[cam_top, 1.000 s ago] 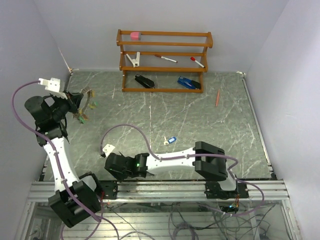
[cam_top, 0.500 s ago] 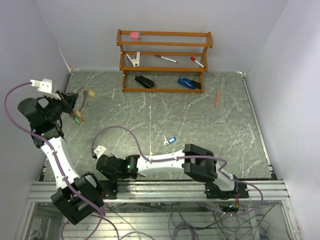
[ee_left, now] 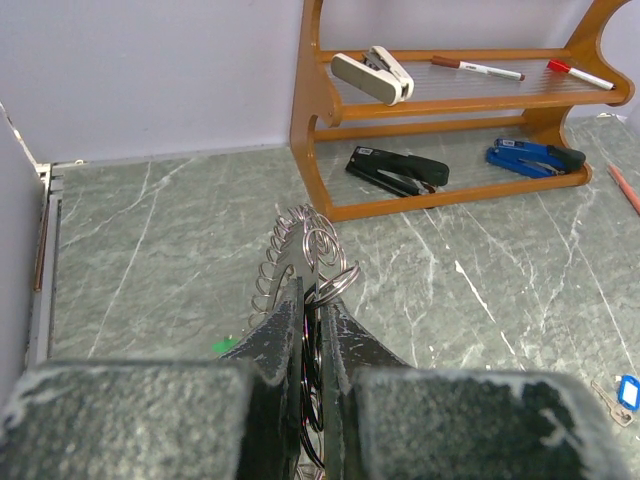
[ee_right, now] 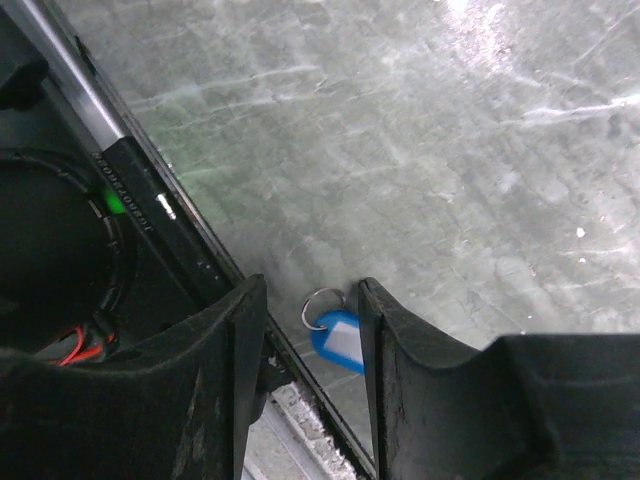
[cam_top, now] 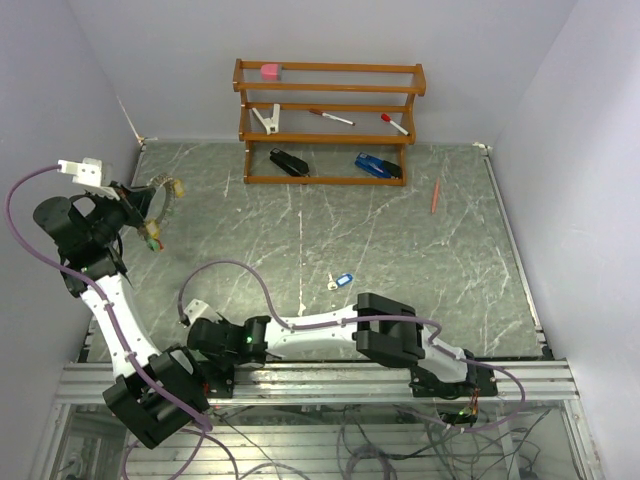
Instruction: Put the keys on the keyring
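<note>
The silvery keyring, ridged along its rim, is held edge-on above the table's far left, with my left gripper shut on it. From above, the keyring carries small keys with coloured tags hanging under it, beside the left gripper. My right gripper is low at the table's near left edge, jaws open, with a blue-tagged key and its small ring lying between the fingers, close to the right one. A second blue-tagged key lies mid-table.
A wooden rack at the back holds staplers, markers and a pink block. An orange pencil lies at the right. The aluminium rail runs along the near edge, just beside the right gripper. Walls close in on the left and right.
The right arm has swept left along the near edge, its jaws narrowing slightly. The left arm drew the keyring a little left, then held still.
</note>
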{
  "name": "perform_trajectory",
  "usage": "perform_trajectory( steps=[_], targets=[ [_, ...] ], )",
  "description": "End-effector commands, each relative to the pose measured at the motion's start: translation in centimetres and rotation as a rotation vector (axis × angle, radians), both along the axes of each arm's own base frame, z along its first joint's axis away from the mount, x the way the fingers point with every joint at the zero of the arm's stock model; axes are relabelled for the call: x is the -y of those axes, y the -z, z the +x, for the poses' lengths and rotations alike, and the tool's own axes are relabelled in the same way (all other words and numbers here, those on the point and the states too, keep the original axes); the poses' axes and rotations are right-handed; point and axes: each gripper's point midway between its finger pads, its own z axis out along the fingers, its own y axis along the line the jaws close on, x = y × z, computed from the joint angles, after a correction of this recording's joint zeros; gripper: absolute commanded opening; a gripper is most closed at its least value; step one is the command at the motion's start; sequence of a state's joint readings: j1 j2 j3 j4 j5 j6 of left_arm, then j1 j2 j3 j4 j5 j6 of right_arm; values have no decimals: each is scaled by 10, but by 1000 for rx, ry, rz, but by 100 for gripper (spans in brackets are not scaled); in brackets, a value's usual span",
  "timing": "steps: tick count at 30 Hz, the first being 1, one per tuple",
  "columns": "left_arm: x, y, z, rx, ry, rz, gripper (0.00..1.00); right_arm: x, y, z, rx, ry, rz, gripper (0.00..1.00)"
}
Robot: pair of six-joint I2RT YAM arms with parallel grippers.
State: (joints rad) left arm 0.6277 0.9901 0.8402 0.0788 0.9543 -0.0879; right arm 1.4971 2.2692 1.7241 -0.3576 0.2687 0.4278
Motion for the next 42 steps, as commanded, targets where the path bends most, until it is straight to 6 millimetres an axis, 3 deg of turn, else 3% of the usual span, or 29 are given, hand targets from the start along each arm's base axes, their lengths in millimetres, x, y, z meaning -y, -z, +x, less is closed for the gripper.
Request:
perform_trajectory(
  steps=[1,7,16,22,25,38,41,42],
  targets=[
    [-1,-35,-2,98,15,61,7,1,4,0,10,18,-25,42],
    [-1,-34,-2,97,13,52,7,8,12,1,11,35,-54,39],
    [0,-34,-3,95,18,40,7,24,-1,14,38,76,-40,31],
    [5,-36,-6,97,45,30,7,37,-23,30,43,90,-6,15],
    [10,-35,-8,95,77,29,7,47,-33,37,61,98,0,0],
    [37,-30,-24,93,263,49,7,79,-122,62,91,115,146,0],
    [59,-21,-35,93,428,84,7,89,-148,65,90,109,193,0],
    [68,-9,-44,39,486,43,7,93,-160,66,89,101,214,0]
  ],
)
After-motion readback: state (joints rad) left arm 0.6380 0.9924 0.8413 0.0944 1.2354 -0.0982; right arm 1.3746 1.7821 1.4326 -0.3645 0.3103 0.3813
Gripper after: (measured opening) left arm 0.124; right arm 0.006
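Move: The blue-tagged key lies on the table almost at the right fingertips, about 1 cm to the right of the hand point and 1 cm below, between the parted fingers. The table's front edge runs some 4 cm behind the hand. A second blue-tagged key is about 17 cm ahead and 27 cm to the right, on the table. From the left hand, which holds the keyring, the near key is roughly 25 cm back, 17 cm right and 30 cm below. The blue-tagged key is pinched as the right fingers shut from nearly half open, the hand sweeping low over the table, some 4–5 cm to the right and a little forward, away from the front edge. The shut hand then rises quickly, about 12 cm, still going forward and right and tilting some 10 degrees. Late on, the left hand, keeping hold of the keyring, swings right and slightly back, turning clockwise. ##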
